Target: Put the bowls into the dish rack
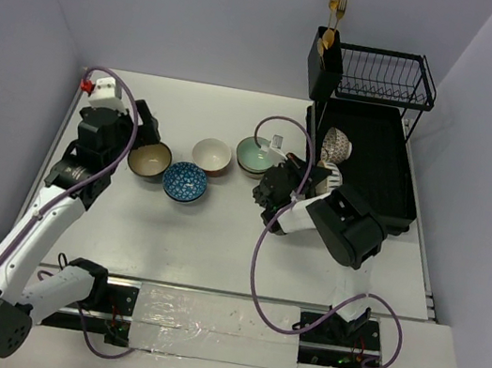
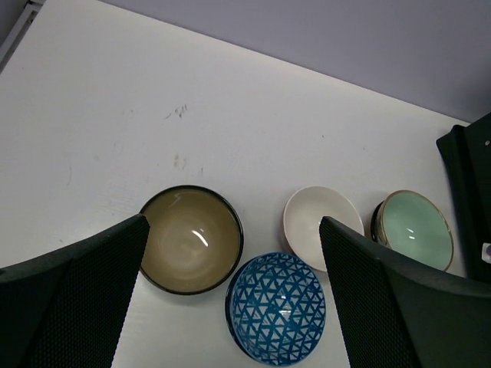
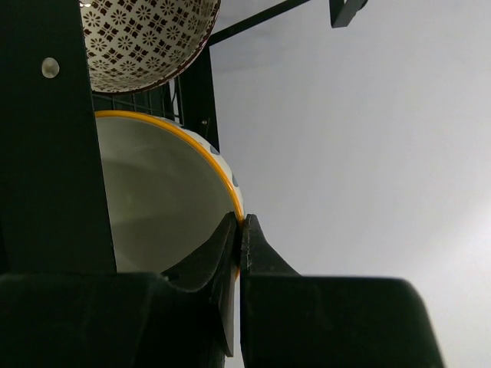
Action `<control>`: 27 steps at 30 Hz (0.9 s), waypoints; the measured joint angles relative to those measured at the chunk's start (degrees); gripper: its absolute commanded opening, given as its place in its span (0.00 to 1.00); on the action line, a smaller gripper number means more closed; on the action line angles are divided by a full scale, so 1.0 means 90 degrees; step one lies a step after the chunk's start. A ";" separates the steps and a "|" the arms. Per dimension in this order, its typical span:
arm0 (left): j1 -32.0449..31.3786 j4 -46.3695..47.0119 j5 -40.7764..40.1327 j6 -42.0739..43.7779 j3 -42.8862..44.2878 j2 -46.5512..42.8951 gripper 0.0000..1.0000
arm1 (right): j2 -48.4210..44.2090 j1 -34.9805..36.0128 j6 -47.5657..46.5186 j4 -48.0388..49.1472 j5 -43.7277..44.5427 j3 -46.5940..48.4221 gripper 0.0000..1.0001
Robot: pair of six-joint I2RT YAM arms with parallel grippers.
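Note:
Five bowls stand on the white table: tan with a dark rim [image 1: 149,159] [image 2: 192,239], blue patterned [image 1: 185,181] [image 2: 278,307], white with a red outside [image 1: 212,155] [image 2: 318,222], and mint green [image 1: 258,156] [image 2: 414,228] stacked in another. My left gripper [image 1: 148,133] [image 2: 234,224] hovers open above the tan and blue bowls. A brown-white patterned bowl [image 1: 336,146] [image 3: 146,34] leans in the black dish rack [image 1: 373,168]. At the rack's left edge, my right gripper [image 1: 310,174] [image 3: 240,222] is shut on the yellow rim of a white bowl [image 3: 169,192].
A black cutlery holder with gold forks [image 1: 328,51] and a wire upper tier [image 1: 384,75] rise at the rack's back. A rack post [image 3: 46,153] stands close beside the held bowl. Walls enclose the table on three sides.

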 measured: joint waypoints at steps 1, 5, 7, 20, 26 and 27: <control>0.0000 0.0058 -0.0017 0.0017 0.0036 0.0068 0.99 | -0.0002 0.0000 -0.0005 0.0002 -0.0002 0.0000 0.00; -0.0002 0.0342 -0.0063 0.0053 0.0197 0.0401 0.99 | -0.0044 -0.0002 -0.0007 -0.0007 -0.0002 0.0002 0.00; 0.0000 0.0500 -0.0095 0.0075 0.0304 0.0576 0.99 | -0.0070 -0.0019 -0.0012 -0.0012 0.0005 0.0002 0.00; -0.0002 0.1719 -0.0576 0.0231 0.0316 0.1022 0.99 | -0.0226 -0.0425 -0.0027 -0.0029 0.0058 0.0005 0.00; -0.0002 0.1989 -0.0653 0.0384 0.0109 0.1022 0.99 | -0.0228 -0.0483 -0.0027 -0.0029 0.0056 0.0005 0.00; -0.0002 0.1994 -0.0675 0.0403 0.0092 0.1022 0.99 | -0.0228 -0.0491 -0.0029 -0.0029 0.0056 0.0005 0.00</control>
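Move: In the right hand the orange-rimmed bowl is still held by its upper rim; the middle of the dish rack's open tray lies about 9 cm to the right, 4 cm ahead and 10 cm below, and the patterned bowl stands 9 cm ahead, 1 cm right, 5 cm lower. The brown bowl lies roughly 17 cm under the open left hand, level with it and 3 cm left, the blue bowl 4 cm back, 7 cm right, equally low. Shifting the pinched orange-rimmed bowl about 3 cm to the right, the right hand carries it away from the rack tray's left wall, rising about 1 cm early on and turning some 5 degrees clockwise, its fingers staying shut on the rim. Meanwhile the left hand, open and empty, reaches about 5 cm forward past the brown bowl and climbs a little, its fingers tipping up some 10 degrees. ##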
